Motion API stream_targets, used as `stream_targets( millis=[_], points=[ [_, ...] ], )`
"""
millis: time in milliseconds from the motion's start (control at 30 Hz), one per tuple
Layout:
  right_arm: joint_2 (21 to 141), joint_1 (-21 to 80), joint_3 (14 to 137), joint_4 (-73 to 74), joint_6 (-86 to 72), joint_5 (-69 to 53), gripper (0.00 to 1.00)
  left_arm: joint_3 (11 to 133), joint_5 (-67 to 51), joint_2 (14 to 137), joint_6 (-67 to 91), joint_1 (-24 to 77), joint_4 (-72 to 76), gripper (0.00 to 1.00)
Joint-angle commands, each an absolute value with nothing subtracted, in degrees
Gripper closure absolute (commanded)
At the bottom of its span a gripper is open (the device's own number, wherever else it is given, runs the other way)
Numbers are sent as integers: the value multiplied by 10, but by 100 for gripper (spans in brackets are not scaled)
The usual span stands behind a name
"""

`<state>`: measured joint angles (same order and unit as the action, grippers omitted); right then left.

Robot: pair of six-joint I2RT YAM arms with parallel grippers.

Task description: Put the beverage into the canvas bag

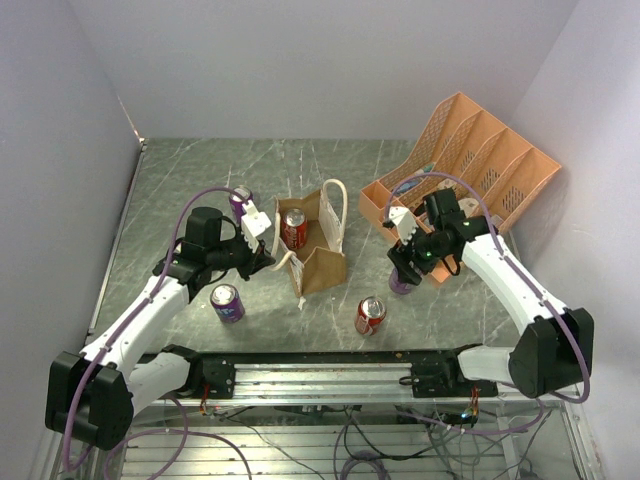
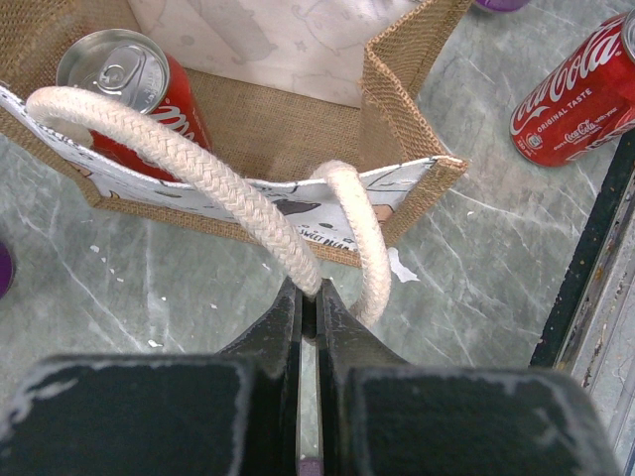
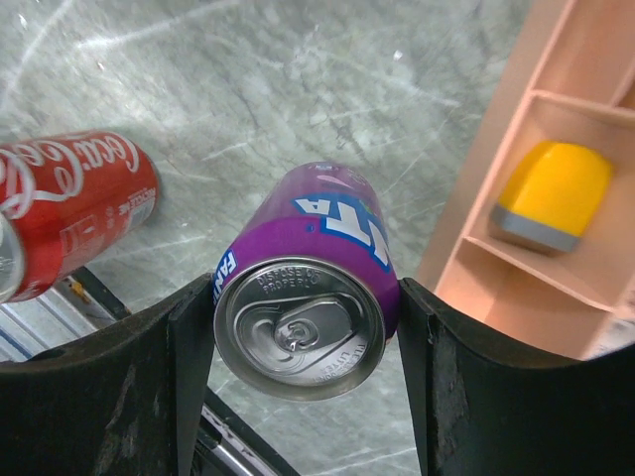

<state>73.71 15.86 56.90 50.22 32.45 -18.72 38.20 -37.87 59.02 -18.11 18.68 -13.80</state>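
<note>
The tan canvas bag (image 1: 322, 262) stands open mid-table with a red cola can (image 1: 293, 228) inside it. My left gripper (image 1: 272, 256) is shut on the bag's near cream rope handle (image 2: 198, 169). The left wrist view shows my left gripper (image 2: 310, 293) pinching that rope, and the bag's woven wall (image 2: 278, 129) with the red can (image 2: 129, 79) behind it. My right gripper (image 1: 404, 272) is to the right of the bag, shut on a purple Fanta can (image 3: 308, 297). Both fingers press the can's sides, low over the table.
A red cola can (image 1: 370, 315) stands in front of the bag, and it also shows in the right wrist view (image 3: 69, 208). Purple cans sit at the left front (image 1: 227, 302) and behind my left arm (image 1: 240, 200). The orange organizer (image 1: 470, 160) stands at the back right and holds a yellow object (image 3: 551, 193).
</note>
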Motion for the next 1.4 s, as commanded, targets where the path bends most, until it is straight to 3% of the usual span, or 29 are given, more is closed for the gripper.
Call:
stream_targets(
  millis=[0, 433, 800, 1367],
  points=[
    [687, 159, 658, 521, 330, -222, 100, 390, -405, 582, -203, 184, -145, 93],
    [701, 270, 891, 539, 295, -268, 100, 395, -404, 589, -213, 185, -148, 93],
    [855, 379, 1038, 491, 272, -277, 100, 393, -415, 584, -221, 185, -157, 93],
    [1021, 408, 1039, 427, 235, -177, 100, 399, -421, 586, -225, 185, -159, 93]
  ],
)
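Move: The right hand already grips the purple can by its upper part. From this hand the canvas bag's middle is about 9 cm ahead and 22 cm to the left, some 3 cm lower; the red can in the bag is about 12 cm ahead and 27 cm left. A loose red can sits 9 cm back and 8 cm left, the tray's yellow block 9 cm ahead and 4 cm right. From the left hand, holding a handle, the bag is 7 cm ahead and 10 cm right. Up first, by some 22 cm, then leftward in an arc of about as much, the right hand carries the gripped purple can to the canvas bag, sinking partway again as it works forward over the bag's mouth. Its fingertips swing outward and the hand turns counter-clockwise, grip unchanged. The left hand stays put, still pinching the near handle. ##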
